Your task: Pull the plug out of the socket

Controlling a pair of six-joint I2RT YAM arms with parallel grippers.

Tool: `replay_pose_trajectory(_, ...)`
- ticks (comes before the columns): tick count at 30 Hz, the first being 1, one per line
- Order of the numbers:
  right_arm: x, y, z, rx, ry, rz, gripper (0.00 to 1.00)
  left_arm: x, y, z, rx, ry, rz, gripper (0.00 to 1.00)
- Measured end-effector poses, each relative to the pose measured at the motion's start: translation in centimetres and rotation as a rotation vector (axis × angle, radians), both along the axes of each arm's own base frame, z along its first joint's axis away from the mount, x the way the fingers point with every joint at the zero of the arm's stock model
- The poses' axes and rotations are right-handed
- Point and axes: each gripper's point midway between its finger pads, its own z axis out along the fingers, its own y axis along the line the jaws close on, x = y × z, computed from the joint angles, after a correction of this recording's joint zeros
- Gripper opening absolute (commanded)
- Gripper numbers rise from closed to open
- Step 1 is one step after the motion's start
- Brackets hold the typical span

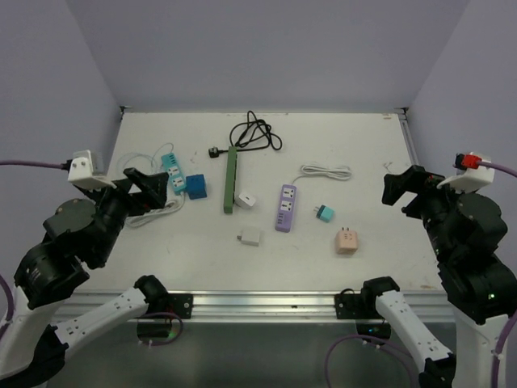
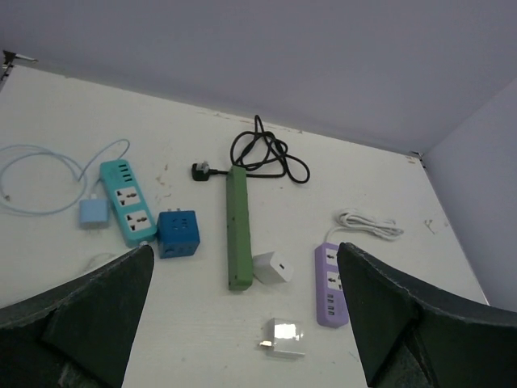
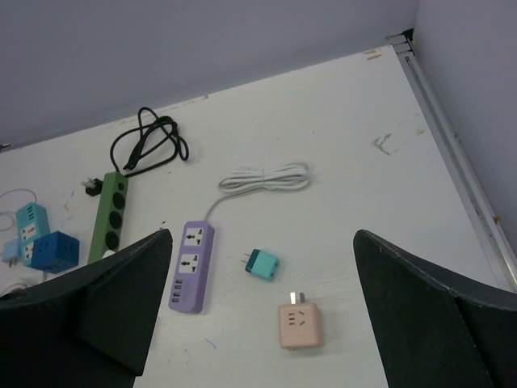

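Note:
A green power strip (image 1: 230, 179) lies mid-table with its black cord coiled behind it. A white plug (image 1: 245, 200) sits against the strip's near end, on its right side; the left wrist view shows both the plug (image 2: 272, 267) and the strip (image 2: 237, 226). A teal strip (image 2: 128, 200) has a light-blue charger (image 2: 92, 213) against its left side and a blue cube adapter (image 2: 177, 233) at its right. My left gripper (image 1: 149, 187) is open and empty, raised left of them. My right gripper (image 1: 401, 190) is open and empty, raised at the far right.
A purple power strip (image 1: 286, 207) with a white cord lies right of centre. Loose on the table are a white adapter (image 1: 250, 236), a small teal plug (image 1: 324, 212) and a pink adapter (image 1: 347, 241). A thin cable loops at the left edge.

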Motion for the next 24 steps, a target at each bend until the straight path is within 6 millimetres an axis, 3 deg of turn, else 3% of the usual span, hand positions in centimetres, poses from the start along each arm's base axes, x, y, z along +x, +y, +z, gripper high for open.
replay_pose_trajectory(4,-1.3,-0.4,0.8,-0.025,-0.050,0.006,0.99,-1.7,3.2,-0.1,-0.009,-0.021,0.068,1.00)
replay_pose_trajectory(8,-2.3,-0.8,1.3,-0.035,-0.091,0.001,0.99,-2.9,5.1,0.0,-0.031,-0.042,0.105,1.00)
replay_pose_trajectory(18,-2.1,-1.0,0.6,-0.056,-0.099,-0.002,0.99,-2.6,6.2,-1.9,0.004,-0.018,0.174,1.00)
replay_pose_trajectory(24,-2.4,-1.1,0.5,-0.060,-0.116,-0.002,0.99,-2.7,7.0,-2.1,0.002,-0.027,0.212,1.00)
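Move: Far below both empty, raised hands, the purple socket they are leaving lies about 8 cm ahead and 29 cm right of the left hand, some 37 cm down. The white plug sits level ahead with that hand and 19 cm to its right; the green socket is 16 cm ahead, 13 cm right. From the right hand the purple socket is about 8 cm ahead and 20 cm left, the teal plug 7 cm ahead and 8 cm left, the pink plug 1 cm back and 3 cm left, all some 37 cm down. Swinging on outward, the open left hand goes about 7 cm left, draws back 3 cm over the first third, then sinks slightly, turning some 10 degrees counter-clockwise, away from the purple socket. The open right hand eases back a couple of centimetres, first rising slightly and then settling most of the way down again, while its fingertips tilt up a little. Neither touches anything. ##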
